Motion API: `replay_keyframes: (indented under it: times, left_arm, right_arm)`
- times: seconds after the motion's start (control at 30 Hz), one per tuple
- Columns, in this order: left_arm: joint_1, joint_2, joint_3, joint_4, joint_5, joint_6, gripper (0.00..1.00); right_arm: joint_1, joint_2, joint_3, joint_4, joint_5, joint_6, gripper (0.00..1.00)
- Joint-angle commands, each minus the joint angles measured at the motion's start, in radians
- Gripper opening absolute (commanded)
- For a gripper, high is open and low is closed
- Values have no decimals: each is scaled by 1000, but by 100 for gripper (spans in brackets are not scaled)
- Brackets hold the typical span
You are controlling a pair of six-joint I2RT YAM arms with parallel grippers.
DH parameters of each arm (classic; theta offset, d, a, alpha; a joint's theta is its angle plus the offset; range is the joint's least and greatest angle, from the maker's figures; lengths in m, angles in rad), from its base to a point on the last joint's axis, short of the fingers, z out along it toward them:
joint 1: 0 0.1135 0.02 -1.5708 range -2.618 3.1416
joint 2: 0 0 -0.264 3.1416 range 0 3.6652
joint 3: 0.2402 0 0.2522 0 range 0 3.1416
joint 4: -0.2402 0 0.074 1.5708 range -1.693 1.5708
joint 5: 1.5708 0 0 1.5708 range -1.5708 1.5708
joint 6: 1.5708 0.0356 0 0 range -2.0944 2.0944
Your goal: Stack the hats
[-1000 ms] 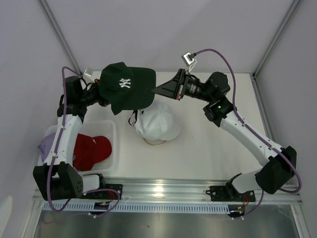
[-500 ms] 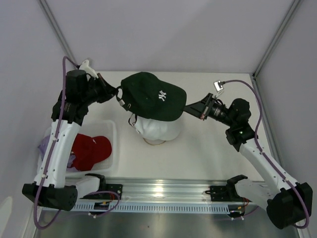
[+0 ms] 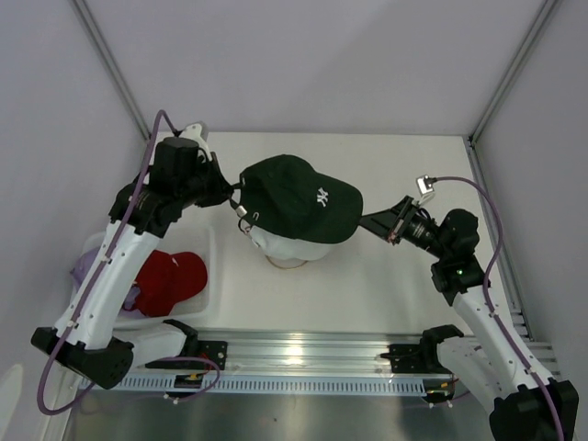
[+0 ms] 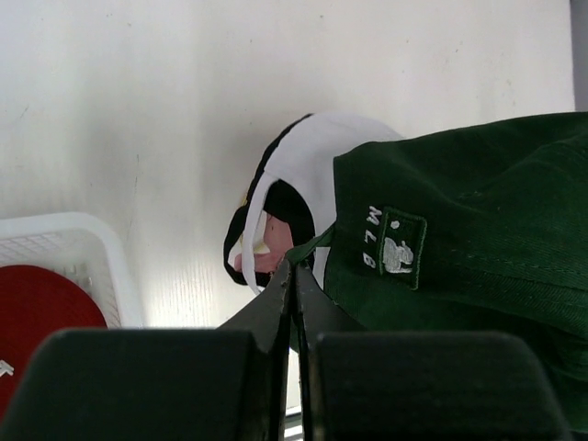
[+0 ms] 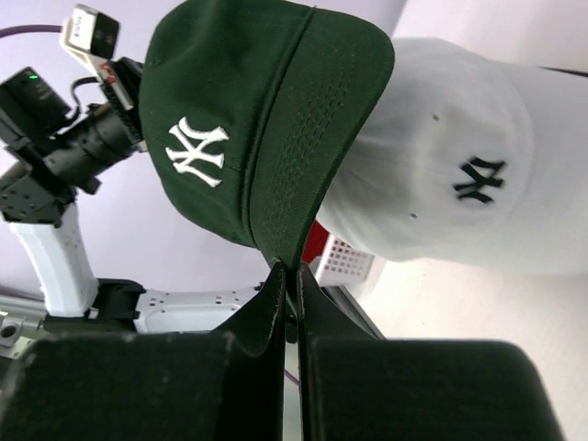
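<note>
A dark green cap with a white NY logo hangs just above a white cap at the table's middle. My left gripper is shut on the green cap's back strap. My right gripper is shut on the edge of its brim. The white cap carries a black NY logo and sits on a stack; black and pink show under it in the left wrist view. A red cap and a lavender one lie in the basket.
A white mesh basket stands at the left near edge, and its corner shows in the left wrist view. A metal rail runs along the front. Grey walls close in the sides and back.
Both arms have carried the green cap a little forward and to the right over the white cap, and its brim has come down. The right arm has drawn back toward the right.
</note>
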Motion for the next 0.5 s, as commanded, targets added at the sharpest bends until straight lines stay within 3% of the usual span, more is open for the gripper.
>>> replay_keyframes:
  times: [0.0,0.2,0.47]
  left_arm:
    - [-28,11,21,-26,-91,18,1]
    - [-68,43,15,-5,-135,27,1]
    - [-90,119,62,-43,-218,29,1]
  right_arm:
    - [-32,-49,-46,-69,17,-53,0]
    - [-67,-27,-126,-74,13,-122,0]
    - [-95,170,-66,-55,9,-204,0]
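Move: The green hat is already stretched between the hands, back strap in the left and brim in the right. The white hat on the stand lies about 14 cm right of the left hand, level with it front to back and some 13 cm lower; the black hat is just under it. From the right hand the white hat is roughly 17 cm left, 5 cm ahead and 12 cm below. The red hat lies about 21 cm left of the left hand, 9 cm back and 27 cm down. Down goes the green hat over the white one, brim side faster: the right hand sinks about 9 cm, edging forward and tipping some 10 degrees, while the left lowers the strap end by about 4 cm and drifts a little right, tilting slightly. Both grippers stay shut on their pinched edges. ##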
